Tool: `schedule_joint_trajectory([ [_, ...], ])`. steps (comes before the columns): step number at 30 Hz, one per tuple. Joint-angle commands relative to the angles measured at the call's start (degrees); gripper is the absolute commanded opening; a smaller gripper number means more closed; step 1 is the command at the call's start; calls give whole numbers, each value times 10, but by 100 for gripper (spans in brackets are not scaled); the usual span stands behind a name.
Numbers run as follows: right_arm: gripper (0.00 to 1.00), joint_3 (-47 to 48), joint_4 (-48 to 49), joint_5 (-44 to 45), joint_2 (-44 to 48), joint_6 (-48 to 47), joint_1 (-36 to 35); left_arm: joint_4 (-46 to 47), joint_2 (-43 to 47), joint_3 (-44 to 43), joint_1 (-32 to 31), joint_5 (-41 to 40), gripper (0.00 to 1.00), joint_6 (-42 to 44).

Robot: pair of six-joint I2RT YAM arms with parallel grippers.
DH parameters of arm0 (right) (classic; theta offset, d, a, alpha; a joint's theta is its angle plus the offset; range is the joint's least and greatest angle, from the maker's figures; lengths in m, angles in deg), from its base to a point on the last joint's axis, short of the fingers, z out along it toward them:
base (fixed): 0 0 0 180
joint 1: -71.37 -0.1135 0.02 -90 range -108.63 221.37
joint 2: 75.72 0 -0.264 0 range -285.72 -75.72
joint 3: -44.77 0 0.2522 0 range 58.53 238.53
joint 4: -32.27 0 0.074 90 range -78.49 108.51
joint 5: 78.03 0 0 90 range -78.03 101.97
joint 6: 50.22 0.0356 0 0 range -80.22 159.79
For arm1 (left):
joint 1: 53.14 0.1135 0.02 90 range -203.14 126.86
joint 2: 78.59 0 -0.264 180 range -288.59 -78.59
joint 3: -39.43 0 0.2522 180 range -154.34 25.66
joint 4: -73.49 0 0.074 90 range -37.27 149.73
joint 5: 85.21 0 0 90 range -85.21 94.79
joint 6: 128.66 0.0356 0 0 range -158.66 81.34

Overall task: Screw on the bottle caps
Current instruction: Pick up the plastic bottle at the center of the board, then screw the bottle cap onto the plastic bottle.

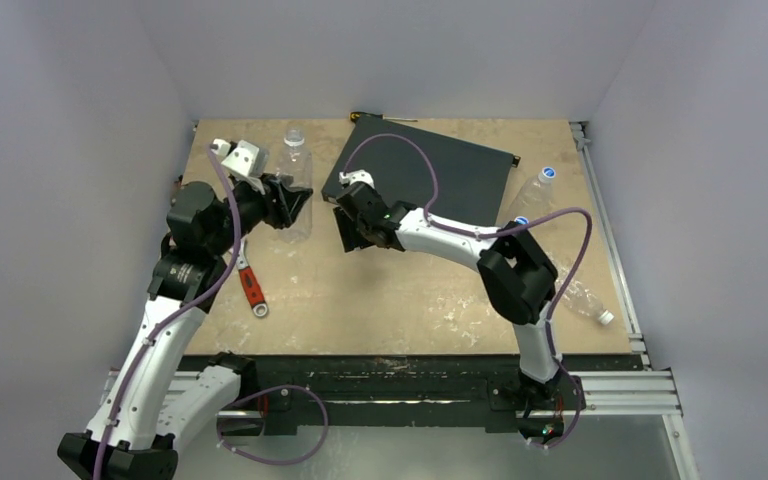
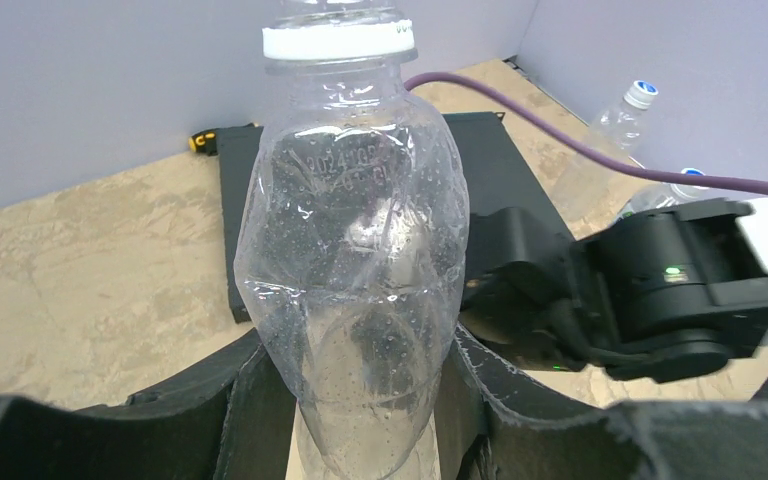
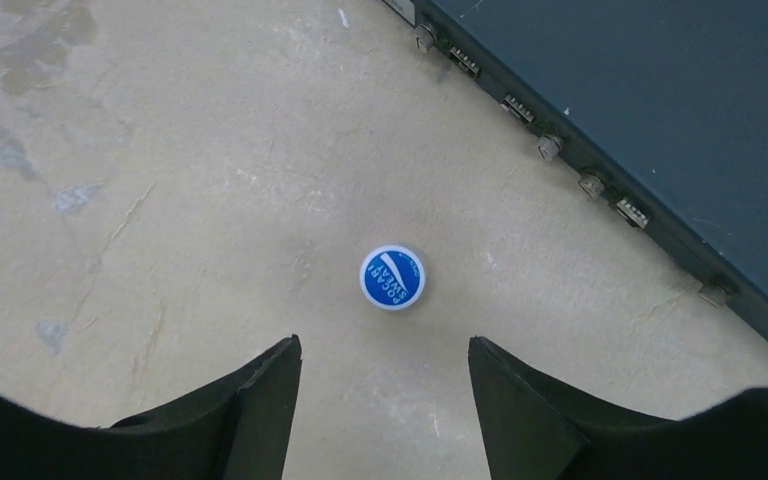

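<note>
My left gripper is shut on the lower body of a clear bottle. The bottle's white neck ring shows, but its mouth runs out of the left wrist view. A blue bottle cap with white lettering lies flat on the table beside the black box. My right gripper hangs open above it, and the cap sits just beyond the fingertips with nothing between the jaws. The top view hides this cap under the right gripper.
A flat black box lies at the back centre. Two clear bottles with blue caps stand at the right, and another bottle lies near the right edge. A red-handled wrench lies by the left arm.
</note>
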Motion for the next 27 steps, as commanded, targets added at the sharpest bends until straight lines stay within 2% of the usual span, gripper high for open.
schedule_joint_trajectory([
  [1, 65, 57, -30, 24, -30, -8, -1, 18, 21, 5, 1, 48, 38, 30],
  [14, 57, 131, -44, 46, -128, -5, -2, 29, 20, 24, -30, 101, 38, 56],
  [24, 44, 146, -67, 60, -151, 9, -2, 3, 18, 27, -67, 85, 38, 89],
  [27, 34, 148, -65, 49, -150, 9, -2, -1, 17, 33, -79, 76, 38, 114],
])
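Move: The loose blue-and-white cap lies about 3 cm ahead of the right hand, 1 cm to its left and 7 cm below. The dark box's middle is some 18 cm ahead and 12 cm right of that hand; the open bottle in the left grip is roughly 13 cm to its left, 4 cm nearer and 26 cm higher. From the left hand the cap is about 8 cm ahead, 12 cm to the right and 31 cm down. The right fingertips close in on the cap's sides until they meet it, one on each side, after the hand sinks about 6 cm and reaches a little forward, its fingers narrowing all the way down. Meanwhile the left hand keeps its grip on the bottle and carries it right and back, about 4 cm each way, sinking slightly and turning some 15 degrees clockwise. ##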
